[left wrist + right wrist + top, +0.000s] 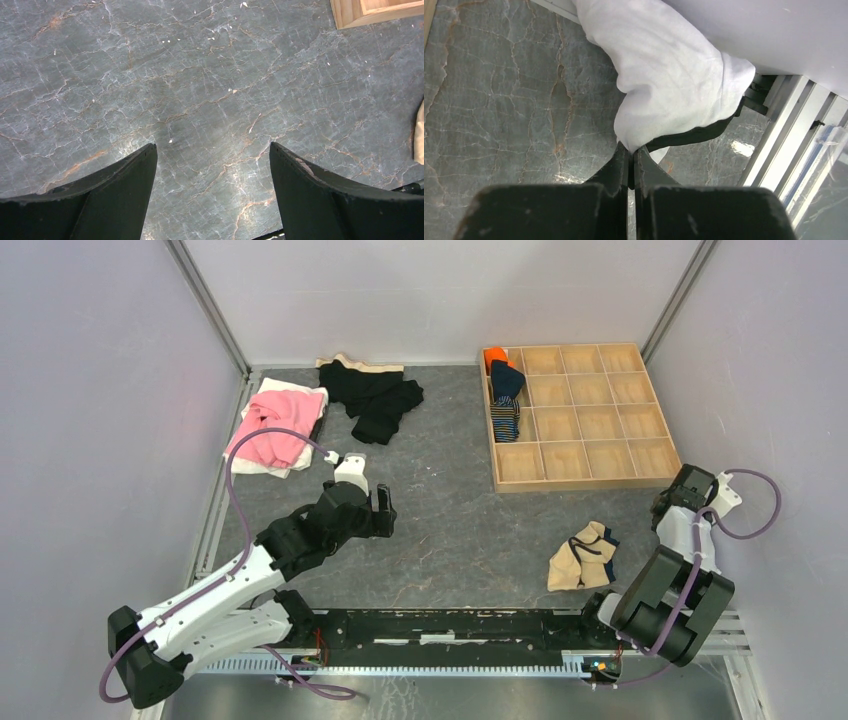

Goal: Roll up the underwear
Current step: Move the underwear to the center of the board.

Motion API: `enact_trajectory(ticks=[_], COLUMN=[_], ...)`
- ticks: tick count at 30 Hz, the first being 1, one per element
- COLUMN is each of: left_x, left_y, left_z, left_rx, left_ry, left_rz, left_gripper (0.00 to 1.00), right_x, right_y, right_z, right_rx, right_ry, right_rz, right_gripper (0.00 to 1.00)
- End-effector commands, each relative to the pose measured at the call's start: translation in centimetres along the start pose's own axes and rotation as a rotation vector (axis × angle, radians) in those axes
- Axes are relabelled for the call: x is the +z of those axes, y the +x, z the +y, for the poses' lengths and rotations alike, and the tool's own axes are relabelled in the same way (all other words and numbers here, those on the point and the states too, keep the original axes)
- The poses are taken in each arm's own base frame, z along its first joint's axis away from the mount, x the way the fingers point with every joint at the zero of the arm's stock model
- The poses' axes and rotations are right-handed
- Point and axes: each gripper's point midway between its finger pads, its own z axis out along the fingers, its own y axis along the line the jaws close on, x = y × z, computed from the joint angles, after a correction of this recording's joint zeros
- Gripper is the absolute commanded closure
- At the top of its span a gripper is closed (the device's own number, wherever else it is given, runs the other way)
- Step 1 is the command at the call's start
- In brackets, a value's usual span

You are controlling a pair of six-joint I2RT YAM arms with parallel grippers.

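White underwear with black trim point(669, 85) lies bunched at the table's right edge against the wall. My right gripper point(630, 150) is shut on its near fold. In the top view the right gripper point(688, 490) sits by the right wall and hides that piece. A tan and navy underwear point(582, 558) lies crumpled on the table in front of the right arm; its tan edge point(419, 132) shows in the left wrist view. My left gripper point(212, 150) is open over bare table, left of centre point(385, 512), holding nothing.
A wooden compartment tray point(600, 445) stands at the back right, with rolled pieces in its left column point(506, 400); its corner point(350, 15) shows to the left wrist. A pink garment point(275, 430) and black garments point(375, 395) lie at the back left. A metal rail point(789, 145) runs along the right edge.
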Motion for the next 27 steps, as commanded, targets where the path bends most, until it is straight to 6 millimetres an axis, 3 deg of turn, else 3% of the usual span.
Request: enact_trajectory(ticks=[1,4,6,9,12,15,19,22,25,27], left_x=[-0.5,-0.5,-0.5,-0.6,-0.7,-1.3,-2.5,-3.5,-4.6,-5.3], left_y=[-1.8,-1.8,-1.9,-2.0,-2.1,-2.8,-3.9,-4.6,-5.2,-5.4], left_z=[-0.8,-0.7,-0.7,-0.7,-0.5,-0.2,0.7,1.8,3.1,3.7], left_rx=[0.022,0.021,0.02,0.016,0.009,-0.019,-0.093,-0.167,-0.241,-0.282], left_ry=[0.04,0.038,0.037,0.034,0.027,0.02,0.003,-0.032,-0.06,-0.066], left_rz=[-0.048,-0.051,-0.053,-0.058,-0.065,-0.1,-0.172,-0.23,-0.286,-0.318], left_gripper=[0.12,0.12,0.12,0.12,0.12,0.12,0.12,0.12,0.13,0.13], right_x=[-0.4,-2.0,-4.2,-9.8,-16.7,-23.5,-32.5,-39.0,-43.3,-45.0], right_y=[-1.0,-2.3,-4.0,-7.4,-10.5,-12.1,-11.3,-9.4,-6.8,-4.3], right_z=[0.4,1.3,2.9,5.8,7.0,8.3,11.5,13.4,14.8,15.8], right_rx=[0.021,0.028,0.02,-0.003,0.009,-0.005,-0.096,-0.199,-0.291,-0.37], right_ry=[-0.029,-0.115,-0.251,-0.517,-0.733,-0.946,-1.288,-1.492,-1.681,-1.763], right_rz=[-0.034,-0.076,-0.132,-0.251,-0.395,-0.457,-0.444,-0.419,-0.349,-0.302], right_gripper=[1.0,1.0,1.0,1.0,1.0,1.0,1.0,1.0,1.0,1.0])
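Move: The right hand, low by the right wall, already pinches the white underwear. The board's open centre lies about 50 cm to its left, 3 cm farther out and 2 cm lower. The divided box's middle is some 24 cm left and 20 cm ahead, the tan underwear about 25 cm left and 8 cm back, both at table height. From the raised left hand, the board's centre is roughly 8 cm right, 1 cm ahead and 14 cm below. Up first, with some forward travel, then sweeping left towards the board's centre, the right hand lifts the white underwear about 33 cm and carries it some 27 cm left and 10 cm forward, its shut fingers keeping their pinch. Its fingers swing from right-and-down to nearly level, pointing forward and slightly left. Late on, the open, empty left hand rises 5–6 cm and eases left. ##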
